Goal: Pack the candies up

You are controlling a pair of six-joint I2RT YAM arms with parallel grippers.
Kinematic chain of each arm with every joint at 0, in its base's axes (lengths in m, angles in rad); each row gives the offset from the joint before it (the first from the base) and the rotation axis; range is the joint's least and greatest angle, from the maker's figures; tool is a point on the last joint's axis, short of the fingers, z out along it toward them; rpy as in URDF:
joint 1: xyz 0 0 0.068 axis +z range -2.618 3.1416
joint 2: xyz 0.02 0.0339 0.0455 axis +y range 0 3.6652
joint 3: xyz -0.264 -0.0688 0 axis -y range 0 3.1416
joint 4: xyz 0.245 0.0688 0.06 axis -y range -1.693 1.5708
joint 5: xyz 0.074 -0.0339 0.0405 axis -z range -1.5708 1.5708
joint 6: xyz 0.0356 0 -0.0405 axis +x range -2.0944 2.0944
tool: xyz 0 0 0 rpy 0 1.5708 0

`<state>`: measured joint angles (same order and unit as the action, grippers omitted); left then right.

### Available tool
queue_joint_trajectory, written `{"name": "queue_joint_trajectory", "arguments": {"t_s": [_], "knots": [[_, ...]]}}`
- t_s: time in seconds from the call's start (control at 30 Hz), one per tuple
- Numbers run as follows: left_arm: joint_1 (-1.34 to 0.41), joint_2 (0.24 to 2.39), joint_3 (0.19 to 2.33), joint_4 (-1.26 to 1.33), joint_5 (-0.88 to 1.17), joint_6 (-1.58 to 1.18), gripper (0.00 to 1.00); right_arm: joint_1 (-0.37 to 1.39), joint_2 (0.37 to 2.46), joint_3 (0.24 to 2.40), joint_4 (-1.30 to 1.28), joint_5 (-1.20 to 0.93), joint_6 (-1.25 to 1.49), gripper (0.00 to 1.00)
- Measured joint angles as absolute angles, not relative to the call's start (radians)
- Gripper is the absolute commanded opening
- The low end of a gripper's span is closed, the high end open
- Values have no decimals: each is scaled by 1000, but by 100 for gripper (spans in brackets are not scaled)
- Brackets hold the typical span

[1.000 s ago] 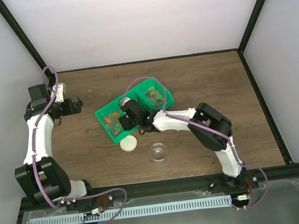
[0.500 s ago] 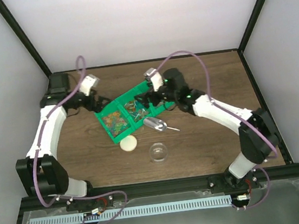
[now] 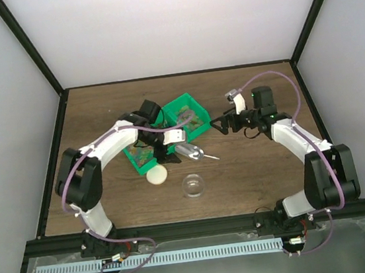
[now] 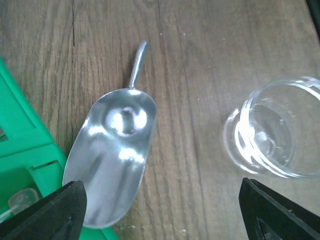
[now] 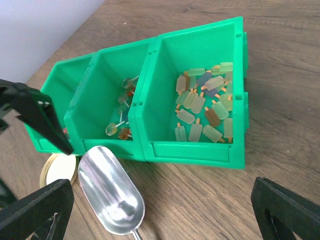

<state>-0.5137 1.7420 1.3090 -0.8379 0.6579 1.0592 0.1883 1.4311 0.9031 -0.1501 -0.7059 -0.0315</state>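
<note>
Mixed-colour candies show in the near-left compartment of the green bin row, partly under my left arm. A metal scoop lies on the table by the bins' front wall, mouth toward them. My left gripper hangs open just above the scoop's mouth, holding nothing. The clear jar stands lidless. My right gripper is open and empty, right of the bins.
Popsicle-shaped sweets fill the right compartment and a few lollipops lie in the middle one. A tan lid rests flat beside the bins' left end. Black frame rails border the table.
My right gripper opened, left the scoop on the table and drew back to the right. My left arm swung in from the far left over the bins to the scoop.
</note>
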Motion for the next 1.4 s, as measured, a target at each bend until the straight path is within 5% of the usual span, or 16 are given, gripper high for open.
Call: {"name": "queue_joint_trajectory", "arguments": {"t_s": [0.63,0.87,1.13,1.4], "knots": [[-546,1924,1308,-667,612,1287,32,119,1296,680,-23,-845,-268,100],[-564,1931,1293,-608,608,1273,5,118,1316,680,-43,-855,-297,100],[-564,1876,1232,-579,607,1253,4,118,1307,682,-53,-859,-292,100],[-564,1552,1142,-534,602,1211,4,120,1273,753,-197,-989,-397,94]]}}
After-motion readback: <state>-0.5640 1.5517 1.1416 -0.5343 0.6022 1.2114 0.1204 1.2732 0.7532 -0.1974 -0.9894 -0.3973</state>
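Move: The scoop lies about 7 cm right of the left hand, 1 cm ahead and 9 cm below, with its handle pointing right and back. The green candy tray's middle is about 8 cm ahead of that hand, the jar lid some 6 cm left and 6 cm back, and the glass jar roughly 7 cm right and 12 cm back. From the right hand the scoop is around 13 cm left, 9 cm back and 13 cm below. The left fingers close on the near-side rim of the scoop's bowl after sinking about 7 cm, easing right and slightly forward, then keep their pinch and rise some 10 cm, the wrist tilting along. The right hand, fingers open, draws back about 6 cm towards the handle and turns roughly 15 degrees counter-clockwise, without touching it. ##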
